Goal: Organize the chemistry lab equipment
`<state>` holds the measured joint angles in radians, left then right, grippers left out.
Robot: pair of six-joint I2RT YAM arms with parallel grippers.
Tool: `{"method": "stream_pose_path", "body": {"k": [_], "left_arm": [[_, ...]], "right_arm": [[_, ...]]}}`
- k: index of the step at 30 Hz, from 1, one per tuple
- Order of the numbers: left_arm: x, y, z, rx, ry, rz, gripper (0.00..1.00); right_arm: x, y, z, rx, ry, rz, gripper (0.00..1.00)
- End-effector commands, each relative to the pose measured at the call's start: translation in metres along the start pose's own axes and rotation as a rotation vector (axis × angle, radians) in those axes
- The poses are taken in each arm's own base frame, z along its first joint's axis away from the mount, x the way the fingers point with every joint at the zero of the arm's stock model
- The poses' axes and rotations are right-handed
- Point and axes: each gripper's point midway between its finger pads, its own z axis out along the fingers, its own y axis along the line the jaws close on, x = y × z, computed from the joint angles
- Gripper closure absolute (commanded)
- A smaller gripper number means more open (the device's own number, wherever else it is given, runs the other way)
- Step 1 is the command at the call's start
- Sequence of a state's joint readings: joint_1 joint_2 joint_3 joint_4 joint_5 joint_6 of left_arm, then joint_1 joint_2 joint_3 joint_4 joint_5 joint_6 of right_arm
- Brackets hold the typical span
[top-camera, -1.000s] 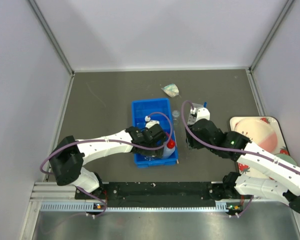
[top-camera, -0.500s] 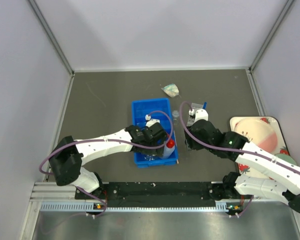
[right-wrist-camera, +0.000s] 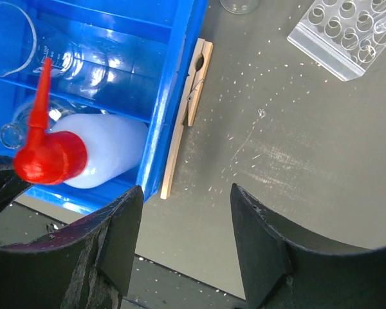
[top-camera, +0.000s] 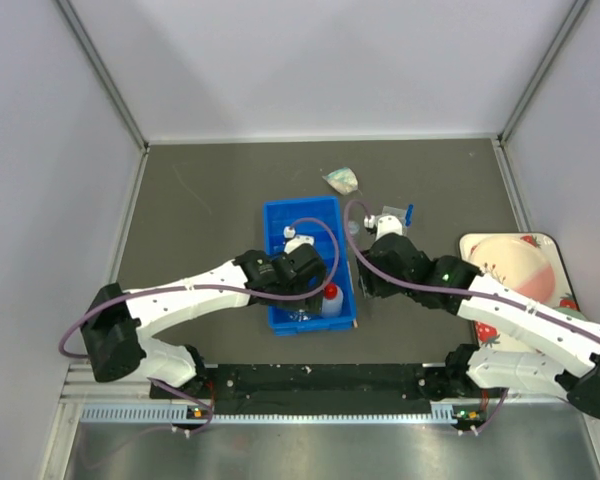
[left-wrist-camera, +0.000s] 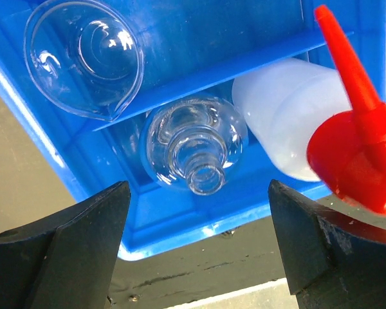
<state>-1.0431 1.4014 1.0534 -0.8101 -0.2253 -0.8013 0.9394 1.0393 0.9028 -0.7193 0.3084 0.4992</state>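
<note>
The blue bin (top-camera: 302, 222) holds a clear beaker (left-wrist-camera: 83, 58), a clear flask (left-wrist-camera: 196, 141) and the white squeeze bottle (left-wrist-camera: 286, 122) with its red nozzle (left-wrist-camera: 354, 151). My left gripper (left-wrist-camera: 197, 212) hovers open over the bin's near end with nothing between its fingers. A wooden clamp (right-wrist-camera: 188, 109) lies on the table along the bin's right wall. My right gripper (right-wrist-camera: 186, 199) hangs part open and empty, high over the table to the right of the clamp. A clear tube rack (right-wrist-camera: 347, 32) lies at the far right, and a blue-capped tube (top-camera: 408, 212) shows beside the rack (top-camera: 388, 218).
A small clear vessel (top-camera: 352, 228) stands between the bin and the rack. A clear wrapped item (top-camera: 340, 180) lies further back. The strawberry-patterned tray (top-camera: 555, 262) sits at the right edge. The two arms are close together over the bin's near right corner.
My left gripper has risen a little, and the squeeze bottle stays in the bin. My right arm has shifted left towards the bin's right wall.
</note>
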Motion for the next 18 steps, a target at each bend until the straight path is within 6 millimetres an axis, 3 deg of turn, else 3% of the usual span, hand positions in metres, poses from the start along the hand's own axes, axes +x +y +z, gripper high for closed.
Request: {"method": "stream_pose_path", "body": {"k": [1,6,10,18], "left_arm": [[-0.015,-0.008,-0.03,0.062,-0.063,-0.012,0.07],[-0.024,-0.008,-0.051,0.093,-0.102,-0.002,0.07],[-0.027,-0.003,-0.065,0.09,-0.119,0.018,0.07],[-0.041,0.008,-0.103,0.151,-0.244,0.058,0.02]], "right_arm": [[-0.033,0.02,-0.008,-0.058,-0.079,0.022,0.43],[-0.05,0.017,-0.005,-0.007,-0.112,0.004,0.42],[-0.076,0.007,0.003,0.045,-0.129,0.024,0.42],[-0.11,-0.033,0.059,0.135,-0.082,0.089,0.37]]}}
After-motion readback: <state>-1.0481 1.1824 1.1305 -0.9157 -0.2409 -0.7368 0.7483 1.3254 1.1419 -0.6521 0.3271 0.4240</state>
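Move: The small glass stands right of the blue bin, about 14 cm ahead of the right hand, 3 cm to its left and 13 below; the test tube rack is level with the glass, some 9 cm to its right. Below the empty left hand the flask's middle lies about 7 cm down and 1 ahead, with the wash bottle 7 cm to the flask's right and the beaker 7 beyond and 3 left of the flask. The small glass is what the right hand heads for, half-open: slowly at first, then quickly, about 9 cm forward and a little up alongside the bin, turning roughly 10 degrees clockwise. Away from the flask, already let go, the left hand keeps rising, about 7.5 cm nearly straight up, its wide-open fingers tilting some 10 degrees. ##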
